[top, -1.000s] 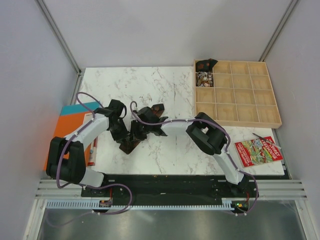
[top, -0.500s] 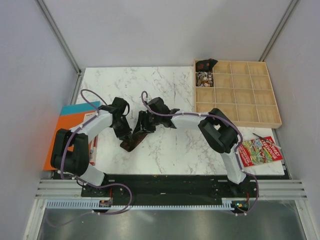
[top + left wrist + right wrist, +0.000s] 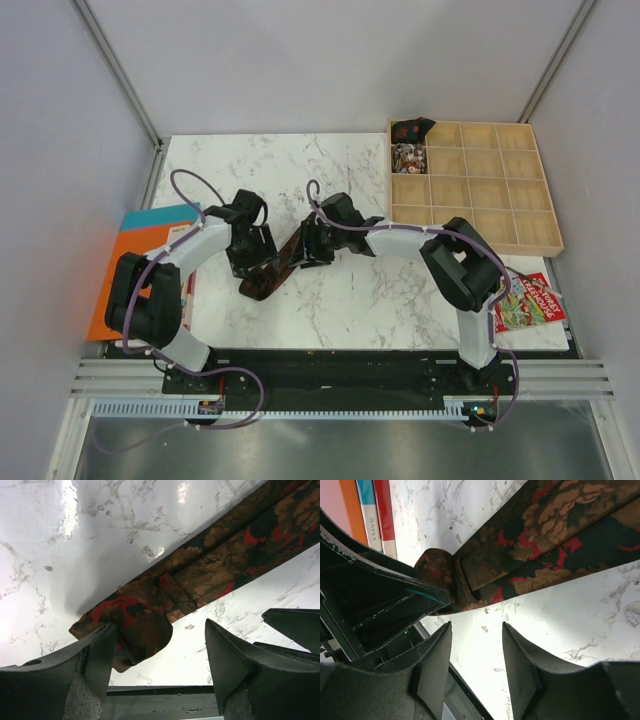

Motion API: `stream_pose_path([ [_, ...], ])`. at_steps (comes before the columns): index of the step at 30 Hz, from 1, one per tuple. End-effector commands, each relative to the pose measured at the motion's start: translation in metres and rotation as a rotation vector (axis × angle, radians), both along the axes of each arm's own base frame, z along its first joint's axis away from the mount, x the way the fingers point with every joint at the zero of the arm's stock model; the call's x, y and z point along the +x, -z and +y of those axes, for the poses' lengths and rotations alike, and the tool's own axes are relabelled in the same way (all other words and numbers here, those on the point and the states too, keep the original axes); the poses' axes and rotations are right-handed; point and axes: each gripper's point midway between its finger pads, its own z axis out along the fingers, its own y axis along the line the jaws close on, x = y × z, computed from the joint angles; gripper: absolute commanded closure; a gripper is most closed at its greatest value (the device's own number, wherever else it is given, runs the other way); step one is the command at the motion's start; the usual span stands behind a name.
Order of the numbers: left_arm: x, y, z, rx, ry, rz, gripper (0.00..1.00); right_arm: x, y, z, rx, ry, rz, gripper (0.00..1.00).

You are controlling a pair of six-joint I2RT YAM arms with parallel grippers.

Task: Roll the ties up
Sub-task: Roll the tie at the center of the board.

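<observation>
A dark brown tie (image 3: 268,283) with red and tan pattern lies slantwise on the marble table (image 3: 350,290). Its near end is folded over on itself (image 3: 135,625). My left gripper (image 3: 252,264) hangs over that folded end, open. In the left wrist view the gripper (image 3: 160,625) has the fold beside its left finger (image 3: 97,655) and nothing gripped. My right gripper (image 3: 308,248) is open further up the strip. In the right wrist view the gripper (image 3: 476,626) has only bare marble between its fingers, with the tie (image 3: 545,540) just beyond them.
A wooden compartment tray (image 3: 470,125) stands at the back right, with rolled ties in two left cells (image 3: 408,143). Orange and teal books (image 3: 140,250) lie on the table's left edge. A red picture book (image 3: 528,303) lies at the right front.
Both grippers have opened and let go of the tie. The right gripper has drawn back to the right along the strip. The left gripper stayed over the folded end.
</observation>
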Motion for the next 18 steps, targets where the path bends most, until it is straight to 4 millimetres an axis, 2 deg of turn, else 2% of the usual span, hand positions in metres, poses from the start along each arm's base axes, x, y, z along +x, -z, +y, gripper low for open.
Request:
stream_pose_path([
  [1,0.015,-0.02,-0.006,0.004,0.035,-0.084,0.22,0.0,-0.032,0.003,0.051,-0.03,-0.087,0.47],
  [5,0.017,-0.036,-0.007,-0.002,0.036,-0.11,0.22,-0.002,-0.037,0.001,0.041,-0.032,-0.086,0.48],
  [13,0.027,-0.069,0.018,0.109,-0.006,-0.211,0.23,-0.007,-0.051,0.003,0.046,-0.046,-0.116,0.51],
  [17,0.025,-0.071,0.038,0.152,-0.047,-0.203,0.29,-0.012,-0.056,0.007,0.038,-0.069,-0.141,0.52],
  [18,0.024,-0.069,0.042,0.145,-0.057,-0.194,0.33,-0.014,-0.057,0.008,0.033,-0.078,-0.151,0.53],
])
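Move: Just behind the open left fingers lies the rolled end of the tie, roughly 3 cm back, 2 cm left and 2 cm below that hand. The tie's flat stretch runs forward and right from the roll, its middle about 7 cm ahead and 7 cm right of the left hand. The red book is some 18 cm left and 4 cm back. From the right hand, the roll is around 10 cm left, 4 cm back and 5 cm down. Lifting away from the roll, the left hand barely rises and slides slightly right at first, then climbs about 6 cm while drifting forward and left, its fingers staying wide open and their tips tilting forward some 10 degrees. The right hand, already clear of the tie, rises 2–3 cm and eases back slightly, fingers still half open. ##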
